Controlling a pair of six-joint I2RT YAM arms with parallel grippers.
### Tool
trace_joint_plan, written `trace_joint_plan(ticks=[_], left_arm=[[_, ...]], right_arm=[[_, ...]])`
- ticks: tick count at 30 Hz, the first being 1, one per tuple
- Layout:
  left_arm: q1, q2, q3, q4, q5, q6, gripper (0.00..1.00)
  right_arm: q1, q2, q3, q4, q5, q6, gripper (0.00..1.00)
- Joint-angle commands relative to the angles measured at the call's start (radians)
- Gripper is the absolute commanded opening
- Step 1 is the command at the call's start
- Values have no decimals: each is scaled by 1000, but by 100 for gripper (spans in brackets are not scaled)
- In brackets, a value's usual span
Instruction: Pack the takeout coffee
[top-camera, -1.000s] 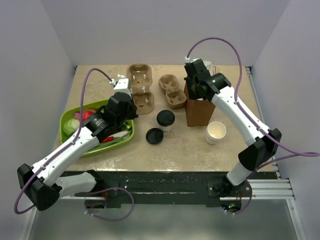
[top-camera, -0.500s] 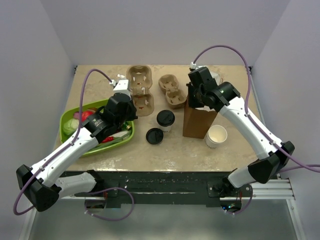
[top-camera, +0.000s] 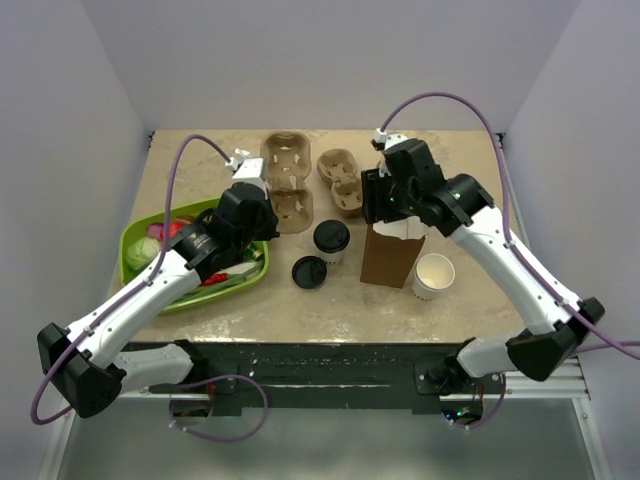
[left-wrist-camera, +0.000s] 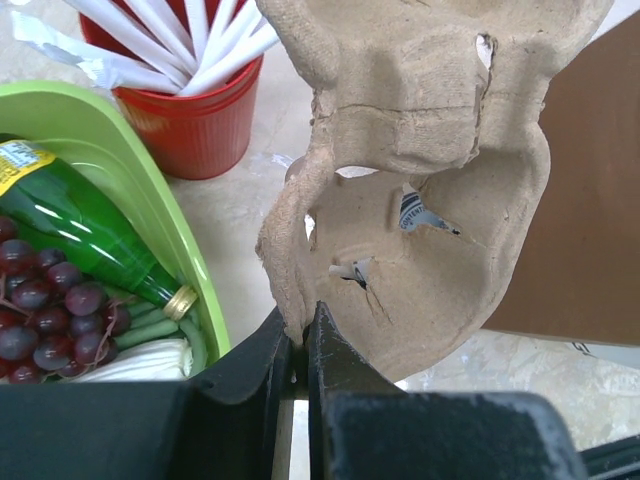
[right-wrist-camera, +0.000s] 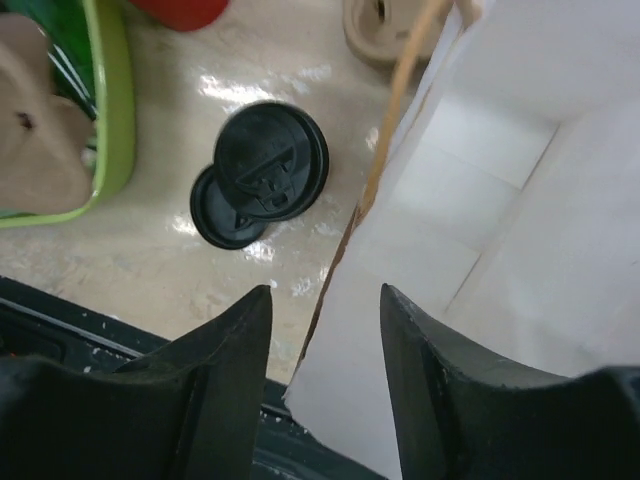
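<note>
The takeout coffee (top-camera: 331, 240), a white cup with a black sip lid (right-wrist-camera: 272, 160), stands mid-table. The loose black lid (top-camera: 309, 272) touches its near-left side. Just right of it stands the brown paper bag (top-camera: 390, 255), mouth open and white inside (right-wrist-camera: 480, 230). My right gripper (top-camera: 380, 205) (right-wrist-camera: 325, 291) is open at the bag's top, its jaws astride the left wall without pinching it. My left gripper (top-camera: 266, 212) (left-wrist-camera: 300, 335) is shut on the rim of a cardboard cup carrier (top-camera: 288, 208) (left-wrist-camera: 430, 200).
A lidless white cup (top-camera: 433, 275) sits right of the bag. A second cardboard carrier (top-camera: 343, 182) lies behind the coffee. The green tray (top-camera: 140, 232) at left holds a green bottle (left-wrist-camera: 80, 230) and grapes (left-wrist-camera: 50, 310). A red cup of white cutlery (left-wrist-camera: 200, 110) stands beyond it.
My right arm has carried the bag nearer and leftwards toward the coffee. Its jaws have opened off the bag's wall. The left arm has barely moved.
</note>
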Motion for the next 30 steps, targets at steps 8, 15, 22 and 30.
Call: trace_joint_plan(ticks=[8, 15, 22, 30], left_arm=[[0, 29, 130, 15, 151, -21, 0], [0, 74, 182, 23, 217, -40, 0], [-5, 110, 215, -31, 268, 5, 0], [-63, 113, 222, -32, 263, 34, 0]], right_arm=[[1, -277, -173, 551, -349, -415, 60], [47, -225, -96, 530, -471, -676, 58], [55, -107, -21, 429, -461, -1082, 69], [53, 57, 132, 328, -473, -1212, 72]])
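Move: The held cup carrier, gripped by its near edge in the left fingers, has its middle some 8 cm ahead of that hand and 4 cm right, slightly higher; from the right hand it lies about 18 cm left and 6 cm ahead, at much the same height. The paper bag's middle is about 5 cm right, 2 cm back and 12 cm below the right hand. The lidded cup stands 9 cm left of that hand, 1 cm ahead, and about 16 cm down. The held cup carrier is brought about 6 cm right and 3 cm up by the left hand, which keeps its pinch and turns slightly clockwise, towards the right hand. That hand, already half open, first lifts some 12 cm off the paper bag's left rim, then heads left and a little forward, sinking about 4 cm and opening wider. Its wrist swings counter-clockwise until the fingers point mostly left at the carrier's right side; contact there can't be made out. ##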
